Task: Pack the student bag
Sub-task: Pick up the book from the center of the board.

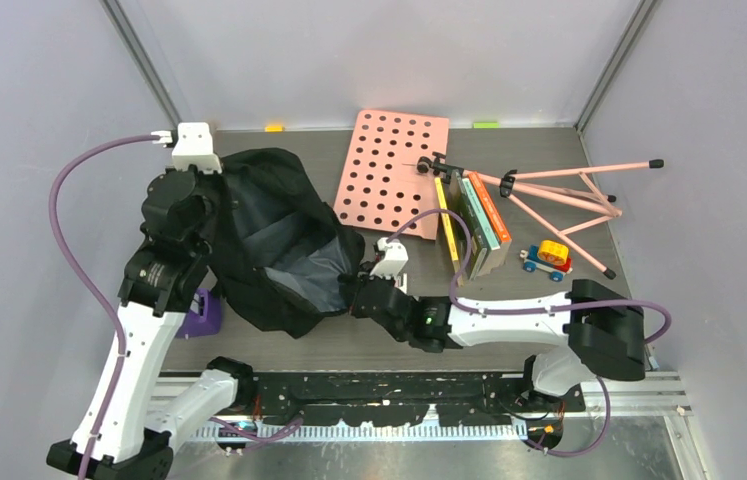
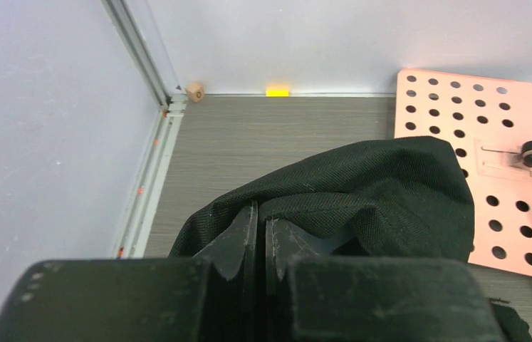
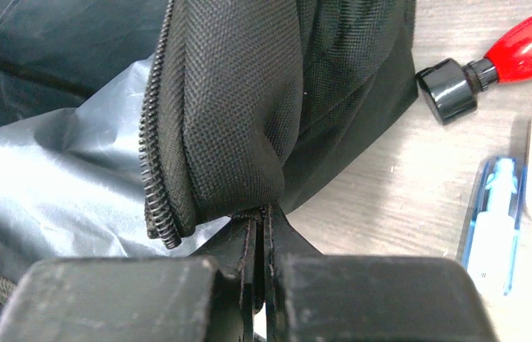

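The student bag [image 1: 269,240], black fabric with a grey lining [image 1: 314,282], lies left of the table's middle with its mouth facing right and toward me. My left gripper [image 1: 211,200] is shut on the bag's far-left fabric edge [image 2: 362,178]; the fingertips [image 2: 261,214] pinch a fold. My right gripper [image 1: 359,292] is shut on the rim at the bag's mouth; in the right wrist view the fingertips [image 3: 261,212] clamp black fabric beside the zipper [image 3: 152,149], with the lining [image 3: 56,185] spread out to the left.
A pink perforated board [image 1: 389,170] and pink stand legs [image 1: 559,190] lie at the back. Books [image 1: 474,220] and a toy car [image 1: 547,258] sit on the right. A purple object [image 1: 201,315] is by the left arm. A red-handled tool [image 3: 526,43] and a blue pen [image 3: 494,228] lie beside the bag.
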Motion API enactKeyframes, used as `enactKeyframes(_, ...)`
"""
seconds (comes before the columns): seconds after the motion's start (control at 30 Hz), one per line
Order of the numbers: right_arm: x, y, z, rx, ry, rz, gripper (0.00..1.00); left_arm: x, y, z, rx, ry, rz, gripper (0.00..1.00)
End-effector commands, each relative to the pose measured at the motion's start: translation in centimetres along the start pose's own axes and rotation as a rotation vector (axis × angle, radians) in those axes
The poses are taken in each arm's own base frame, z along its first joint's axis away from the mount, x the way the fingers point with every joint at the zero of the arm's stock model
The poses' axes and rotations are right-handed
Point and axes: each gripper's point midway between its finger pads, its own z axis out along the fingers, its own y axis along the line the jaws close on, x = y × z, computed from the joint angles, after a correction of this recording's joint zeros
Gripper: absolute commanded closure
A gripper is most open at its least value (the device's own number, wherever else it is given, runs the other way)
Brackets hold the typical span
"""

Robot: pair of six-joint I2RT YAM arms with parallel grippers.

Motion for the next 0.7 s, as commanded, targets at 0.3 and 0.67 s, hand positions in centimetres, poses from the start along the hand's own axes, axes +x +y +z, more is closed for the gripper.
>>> enactKeyframes(0.3, -1.6, -0.6, 1.0, -0.016, 0.084, -0.180, 0.66, -0.3, 1.5, -1.6, -0.023, -0.173, 0.049, 1.00)
enactKeyframes(0.67, -10.0, -0.2, -7.1, -0.036, -0.006, -0.345, 0.19, 1.4, -0.6, -1.1, 0.080, -0.162, 0.034, 1.00)
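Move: The row of books, the next thing to be fetched, stands about 20 cm ahead of the right hand, 26 cm to its right and 5 cm lower. That hand still grips the bag's near right rim. On the table some 11 cm below it lie the blue tube, 3 cm ahead and 6 right; the stapler, 8 ahead and 8 right; and the red-headed bottle, 17 ahead and 4 right. From the left hand, the books are roughly 9 cm ahead, 51 right and 30 below. The bag's near right rim goes about 3 cm forward in the right fingers, which then open wide and let go; the emptied hand draws back by about as much, then heads right and up some 4 cm each, turning slightly counter-clockwise, off the bag towards the books. The left hand keeps its pinch on the other rim, first shifting slightly left, then easing about 2 cm back and down. ##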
